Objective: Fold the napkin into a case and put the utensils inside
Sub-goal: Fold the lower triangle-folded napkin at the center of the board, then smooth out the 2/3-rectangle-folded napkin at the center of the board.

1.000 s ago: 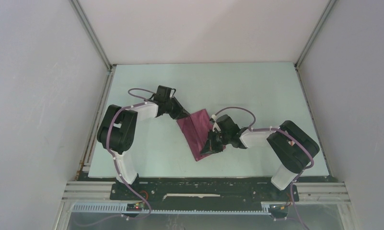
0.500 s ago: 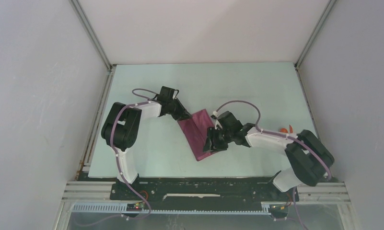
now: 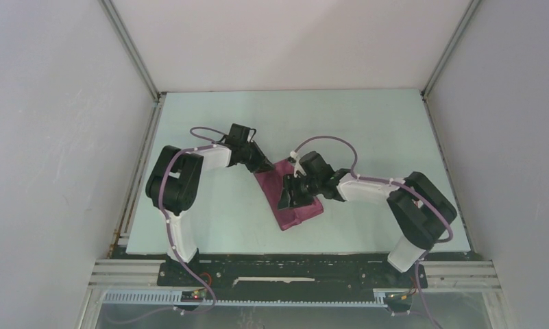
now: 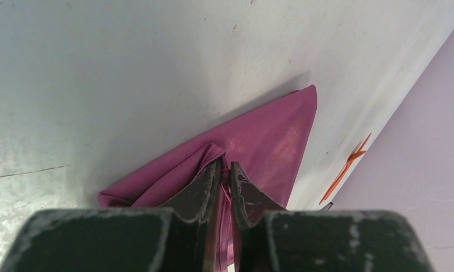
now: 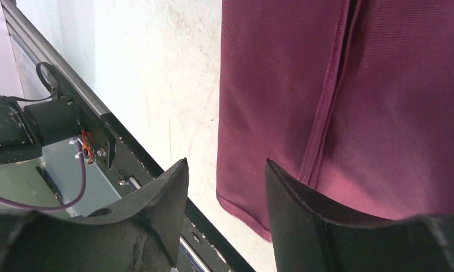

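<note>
The maroon napkin (image 3: 302,214) lies folded into a long strip on the pale table, running from centre toward the near edge. My left gripper (image 3: 266,167) is at its far end, shut on a raised pinch of the cloth (image 4: 225,170). The right gripper (image 3: 287,199) hovers over the strip's near half. Its fingers (image 5: 224,170) are open with nothing between them, and the napkin (image 5: 349,102) spreads flat below, a hem line running along it. Two thin orange utensils lie by the right wall in the left wrist view. In the top view the utensils are hidden.
The black base rail (image 3: 292,271) with the arms' mounts runs along the table's near edge, close to the napkin's near end (image 5: 241,209). Grey walls and an aluminium frame (image 3: 131,55) close in the table on three sides.
My right gripper has opened, let go of the napkin's near part, and moved left and farther back over the strip. The near end now lies wider. The left gripper stays shut on its corner.
</note>
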Motion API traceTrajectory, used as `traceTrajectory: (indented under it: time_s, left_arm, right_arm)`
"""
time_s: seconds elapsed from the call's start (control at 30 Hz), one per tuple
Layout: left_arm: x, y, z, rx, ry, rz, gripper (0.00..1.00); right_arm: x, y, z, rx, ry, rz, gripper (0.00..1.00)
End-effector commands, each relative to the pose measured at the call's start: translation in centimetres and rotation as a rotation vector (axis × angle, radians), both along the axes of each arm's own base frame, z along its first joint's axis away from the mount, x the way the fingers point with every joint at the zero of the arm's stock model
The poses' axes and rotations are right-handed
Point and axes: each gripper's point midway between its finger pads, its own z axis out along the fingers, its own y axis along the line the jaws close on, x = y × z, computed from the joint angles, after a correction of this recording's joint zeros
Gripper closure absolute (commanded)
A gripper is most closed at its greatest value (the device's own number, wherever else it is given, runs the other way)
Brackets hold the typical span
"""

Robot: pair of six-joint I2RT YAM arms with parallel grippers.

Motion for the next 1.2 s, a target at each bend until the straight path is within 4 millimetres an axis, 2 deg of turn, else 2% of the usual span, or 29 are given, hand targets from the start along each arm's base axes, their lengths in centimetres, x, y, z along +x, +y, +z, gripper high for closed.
traceTrajectory:
  time_s: [0.0, 0.1, 0.23, 0.43, 0.67, 0.83, 0.93, 1.0, 1.03, 1.1, 1.17]
  left_arm:
    - [0.7, -0.9, 1.1, -0.014, -0.043, -0.044, 0.85]
    - [0.9, -1.0, 1.1, -0.014, -0.041, -0.048, 0.86]
    - [1.0, -1.1, 1.0, -0.016, -0.038, -0.049, 0.86]
    - [1.3, -0.3, 0.8, 0.004, -0.038, -0.056, 0.87]
    - [0.9, -0.8, 0.6, -0.021, -0.009, -0.084, 0.87]
    - [1.0, -1.1, 0.4, -0.038, 0.0, -0.079, 0.87]
    - [1.2, -1.1, 0.6, -0.039, -0.011, -0.082, 0.87]
    - [1.4, -1.1, 1.3, -0.034, -0.025, -0.096, 0.8]
    - [1.4, -1.1, 2.0, -0.031, -0.037, -0.106, 0.71]
    - [1.5, -1.0, 4.2, -0.034, -0.085, -0.122, 0.45]
    - [1.2, -1.0, 7.0, -0.06, -0.143, -0.142, 0.35]
  right_arm:
    - [0.4, 3.5, 1.4, 0.145, -0.022, 0.052, 0.41]
    - [0.0, 4.1, 0.9, 0.18, -0.003, 0.067, 0.43]
    - [0.1, 4.8, 1.7, 0.242, 0.003, 0.089, 0.41]
    - [0.9, 5.9, 1.9, 0.385, 0.055, 0.144, 0.25]
    - [1.1, 6.0, 1.3, 0.459, 0.082, 0.228, 0.2]
    - [0.6, 5.3, -0.6, 0.398, 0.116, 0.234, 0.18]
    - [-0.2, 4.6, -0.7, 0.394, 0.121, 0.242, 0.18]
    - [-0.4, 4.4, -1.0, 0.386, 0.121, 0.239, 0.18]
    - [-0.2, 4.3, -1.1, 0.384, 0.123, 0.233, 0.18]
    - [0.2, 4.1, -1.1, 0.394, 0.131, 0.22, 0.19]
    - [0.5, 3.9, -0.8, 0.411, 0.125, 0.212, 0.19]
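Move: The left fingertips have the napkin's upper fold pinched right where they are; the napkin's far corner is some 3 cm ahead and 7 cm right of them. From the right hand, open over the lower part, the napkin's left edge lies about 4 cm to the left and 4 cm below, level in depth. The near corner is roughly 6 cm back and 1 cm left, and the pinched fold about 13 cm ahead and 4 cm left. The left fingers keep their pinch on the fold while the hand creeps under a centimetre to the right, then spread and let go at the very end. Meanwhile the right hand goes about 5 cm left and ends a little lower at the napkin's left edge, one finger beyond it over bare board, its fingers swinging up some 20 degrees towards level and opening wider. ##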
